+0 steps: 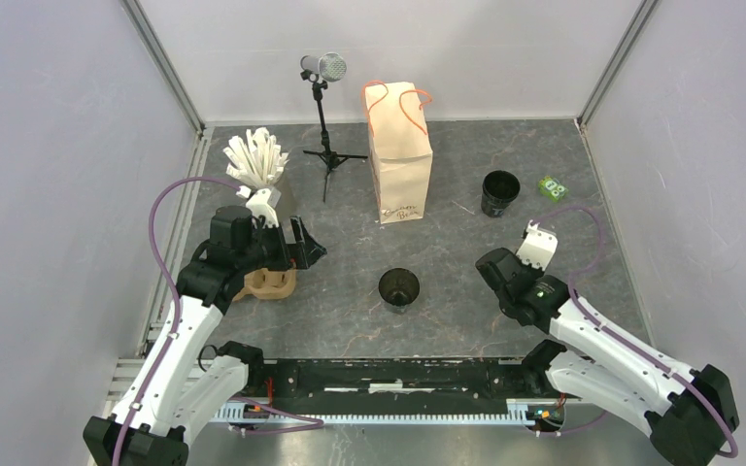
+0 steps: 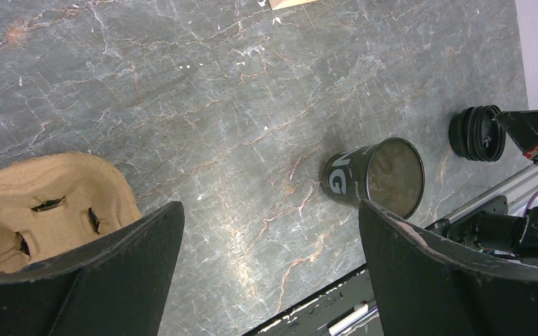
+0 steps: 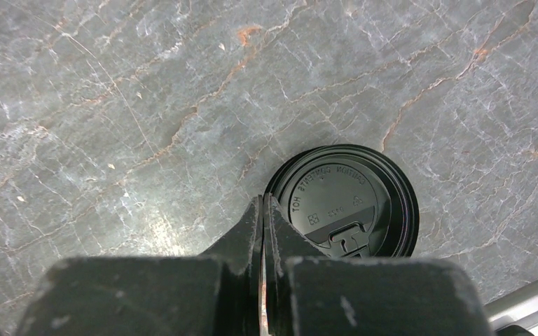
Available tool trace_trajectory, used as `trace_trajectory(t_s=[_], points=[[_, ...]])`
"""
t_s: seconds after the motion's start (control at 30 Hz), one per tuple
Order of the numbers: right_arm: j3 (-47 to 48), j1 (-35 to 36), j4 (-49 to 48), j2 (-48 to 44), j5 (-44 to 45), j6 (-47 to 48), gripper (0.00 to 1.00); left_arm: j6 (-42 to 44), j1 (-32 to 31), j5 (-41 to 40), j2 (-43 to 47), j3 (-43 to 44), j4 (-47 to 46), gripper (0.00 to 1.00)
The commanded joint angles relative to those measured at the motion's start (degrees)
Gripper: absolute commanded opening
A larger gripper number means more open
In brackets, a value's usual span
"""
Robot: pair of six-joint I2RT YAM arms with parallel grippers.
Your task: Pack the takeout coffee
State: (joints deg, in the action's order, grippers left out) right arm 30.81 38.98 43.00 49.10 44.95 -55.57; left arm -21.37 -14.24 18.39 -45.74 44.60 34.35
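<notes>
A small black takeout coffee cup (image 1: 399, 287) stands upright and lidless mid-table; the left wrist view shows white lettering on its side (image 2: 375, 175). A stack of round black lids (image 3: 350, 203) lies top-up on the table to the cup's right (image 2: 476, 133), hidden under the right arm in the top view. My right gripper (image 3: 263, 199) points down, shut, its tips at the stack's left rim with nothing visible between them (image 1: 491, 264). My left gripper (image 2: 271, 206) is wide open above bare table, left of the cup (image 1: 296, 248). The brown paper bag (image 1: 400, 155) stands upright at the back.
A second black cup (image 1: 500, 191) and a green packet (image 1: 552, 187) sit at back right. A cardboard cup carrier (image 1: 270, 282) lies under my left wrist. A cup of white sticks (image 1: 255, 160) and a microphone stand (image 1: 325, 107) are at back left. Walls enclose three sides.
</notes>
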Motion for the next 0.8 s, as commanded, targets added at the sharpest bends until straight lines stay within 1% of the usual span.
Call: trace_trajectory(t_s=[0.0, 0.13, 0.17, 0.2, 0.23, 0.27, 0.37, 0.5, 0.77], points=[[3.7, -0.1, 0.7, -0.8, 3.1, 0.7, 0.00, 1.9, 0.0, -0.3, 0.3, 0.0, -0.1, 1.00], [4.1, -0.1, 0.1, -0.5, 2.7, 1.8, 0.00, 2.0, 0.0, -0.4, 0.3, 0.0, 0.0, 1.00], [3.8, -0.1, 0.2, -0.3, 2.6, 1.5, 0.04, 2.0, 0.0, -0.3, 0.3, 0.0, 0.0, 1.00], [3.4, -0.1, 0.5, 0.0, 2.5, 0.9, 0.17, 1.9, 0.0, -0.4, 0.3, 0.0, 0.0, 1.00], [3.1, -0.2, 1.0, 0.4, 2.5, 0.1, 0.25, 2.0, 0.0, -0.4, 0.3, 0.1, 0.0, 1.00], [2.9, -0.3, 1.6, 0.8, 2.4, -0.9, 0.28, 2.0, 0.0, -0.4, 0.3, 0.1, 0.0, 1.00], [2.2, -0.8, 2.8, 1.5, 2.0, -2.9, 0.29, 1.9, 0.0, -0.3, 0.3, 0.1, 0.0, 1.00], [0.2, -2.0, 0.2, 0.9, -1.2, -3.0, 0.30, 2.0, 0.0, -0.1, 0.4, 0.1, 0.0, 1.00], [-2.9, -2.9, -3.3, 1.5, -3.9, -2.9, 0.26, 2.0, 0.0, 0.0, 0.5, 0.1, 0.0, 1.00]])
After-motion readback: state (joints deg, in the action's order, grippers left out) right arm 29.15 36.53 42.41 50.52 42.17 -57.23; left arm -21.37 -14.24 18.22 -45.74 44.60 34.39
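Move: Right gripper: the lid stack sits about 5 cm to the right, 1 cm back and 5 cm below, so the shut tips hang over the stack's left rim. The clear cup stands some 22 cm to the left and about 1 cm back; the black cup stands about 20 cm ahead, just 1 cm left. From the left gripper, the lid stack lies roughly 39 cm right, 3 cm back and 15 cm lower. Lift the right gripper just over 1 cm clear of the lid stack and part its shut fingers to a little over a quarter of their range. Then lower it again about 3 cm, easing slightly back towards the base, so the tips come down astride the left rim, one finger outside and the other over the lid. Do not close yet. ##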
